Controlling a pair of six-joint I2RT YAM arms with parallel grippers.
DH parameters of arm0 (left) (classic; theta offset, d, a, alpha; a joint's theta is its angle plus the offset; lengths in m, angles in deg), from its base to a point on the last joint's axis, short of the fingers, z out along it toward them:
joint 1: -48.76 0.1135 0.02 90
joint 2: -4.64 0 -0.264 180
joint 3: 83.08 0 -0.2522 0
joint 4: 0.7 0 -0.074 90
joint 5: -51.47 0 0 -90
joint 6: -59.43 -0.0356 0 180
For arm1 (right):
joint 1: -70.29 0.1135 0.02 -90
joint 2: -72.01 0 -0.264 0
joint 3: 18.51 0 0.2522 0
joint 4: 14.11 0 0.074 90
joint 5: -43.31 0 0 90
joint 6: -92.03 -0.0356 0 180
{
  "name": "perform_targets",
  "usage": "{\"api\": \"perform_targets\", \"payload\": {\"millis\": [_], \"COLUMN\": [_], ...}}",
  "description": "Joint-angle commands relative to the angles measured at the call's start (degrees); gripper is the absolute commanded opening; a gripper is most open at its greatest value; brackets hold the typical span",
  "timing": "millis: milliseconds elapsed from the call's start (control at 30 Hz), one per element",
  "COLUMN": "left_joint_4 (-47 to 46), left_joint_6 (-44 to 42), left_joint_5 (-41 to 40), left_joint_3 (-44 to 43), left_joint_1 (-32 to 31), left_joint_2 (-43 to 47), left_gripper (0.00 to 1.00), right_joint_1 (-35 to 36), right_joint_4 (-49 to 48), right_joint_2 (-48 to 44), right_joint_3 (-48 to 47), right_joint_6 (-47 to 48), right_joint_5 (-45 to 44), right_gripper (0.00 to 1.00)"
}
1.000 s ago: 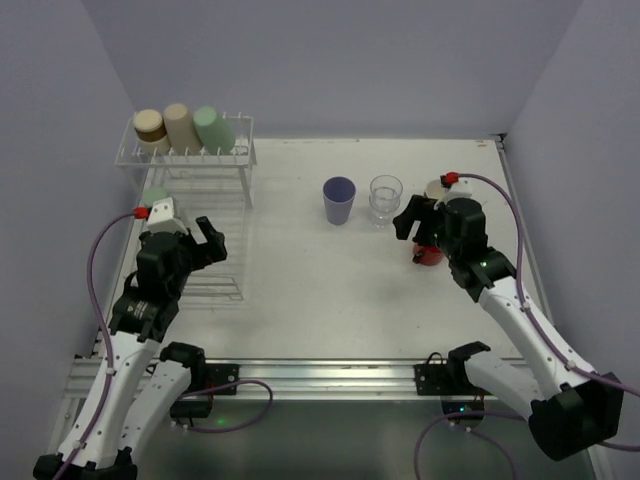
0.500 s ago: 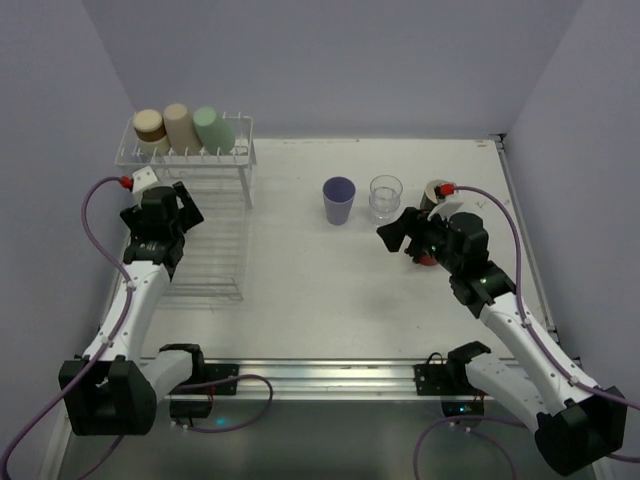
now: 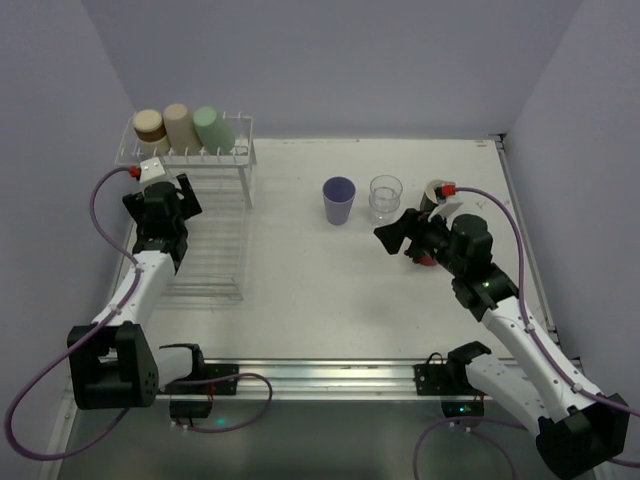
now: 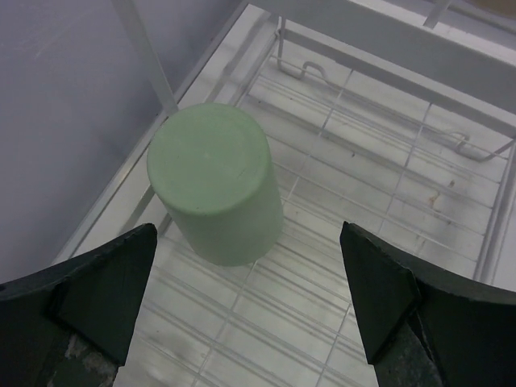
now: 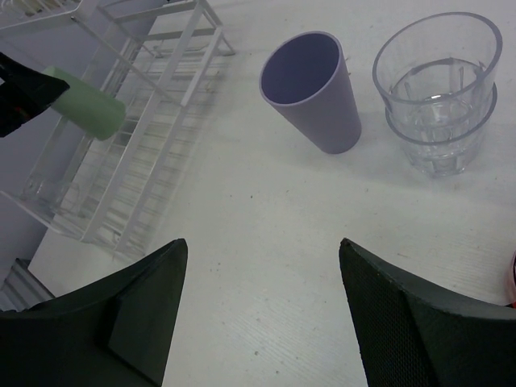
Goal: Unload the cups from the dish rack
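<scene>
The white dish rack (image 3: 215, 270) lies at the left. Its raised shelf carries a tan-brown cup (image 3: 150, 125), a beige cup (image 3: 180, 125) and a pale green cup (image 3: 213, 128). Another pale green cup (image 4: 216, 193) stands upside down on the rack's grid (image 4: 387, 185). My left gripper (image 4: 246, 234) hovers open just short of it, touching nothing. On the table stand a purple cup (image 3: 339, 200), clear glass cups (image 3: 385, 198) and a red cup (image 3: 428, 258) half hidden by my right arm. My right gripper (image 5: 262, 242) is open and empty, short of the purple cup (image 5: 314, 89).
The left wall runs close along the rack's outer side (image 4: 72, 121). A cream-lined dark cup (image 3: 434, 189) peeks out behind the right wrist. A metal rail (image 3: 320, 375) borders the table's near edge.
My left arm swung back and left over the rack, covering the green cup on the grid in the top view. My right gripper drifted slightly left, covering more of the red cup.
</scene>
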Motion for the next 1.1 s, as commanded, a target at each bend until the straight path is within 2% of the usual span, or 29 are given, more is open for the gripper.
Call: {"api": "perform_targets", "payload": {"millis": [0,267,467,633,867,967,1067], "left_joint_4": [-6.15,-9.31,-12.04,-14.94,-17.49,-17.4,-16.7], "left_joint_6": [-4.75,-7.73,-8.97,-8.79,-10.11,-9.76,-8.71], "left_joint_5": [-2.42,-3.65,-1.02,-0.05,-0.4,0.56,0.92], "left_joint_3": [-2.07,-2.15,-1.98,-1.19,-1.01,-0.84,-0.4], "left_joint_1": [1.03,2.26,3.94,4.02,4.02,4.02,3.94], "left_joint_2": [-1.51,-4.41,-8.01,-8.46,-10.21,-10.04,-8.55], "left_gripper": [1.0,1.0,0.99,0.93,0.91,0.82,0.65], "right_joint_1": [0.34,1.05,1.75,2.54,3.42,3.51,3.6], "right_joint_4": [-1.96,-2.23,-2.05,-2.4,-2.58,-2.58,-2.58], "right_joint_2": [-1.34,-0.2,-0.99,-0.2,0.24,0.15,0.15], "right_joint_3": [0.31,0.14,-0.04,-0.13,-0.31,-0.39,-0.39], "right_joint_6": [-0.13,-0.05,0.13,0.04,-0.05,0.04,0.04], "right_joint_5": [1.59,1.94,2.47,3.09,3.97,3.97,3.97], "right_gripper": [0.78,0.78,0.78,0.78,0.78,0.78,0.78]}}
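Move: The empty, wide-open left hand is just short of the green cup, upside down on the rack's lower tier: its middle is about 5 cm ahead, 4 cm to the left and 4 cm below. On the upper tier, all roughly 12 cm ahead and 7 cm above the hand, stand the brown-rimmed cup some 2 cm left, the beige cup 4 cm right and the upper green cup 11 cm right. From the right hand, the lower green cup is about 13 cm ahead, 53 cm left and 10 cm below. The left hand eases its open fingers around the upside-down green cup on the lower tier, going some 3 cm left with a dip of about 2 cm and rolling slightly so that its left side rises, then mostly forward to make some 3 cm in all. Once the fingers straddle the cup near its upturned base they close from wide open to roughly two-thirds and come onto its sides, while the empty right hand drifts about 2 cm left and a little back over the table, its opening unchanged. ##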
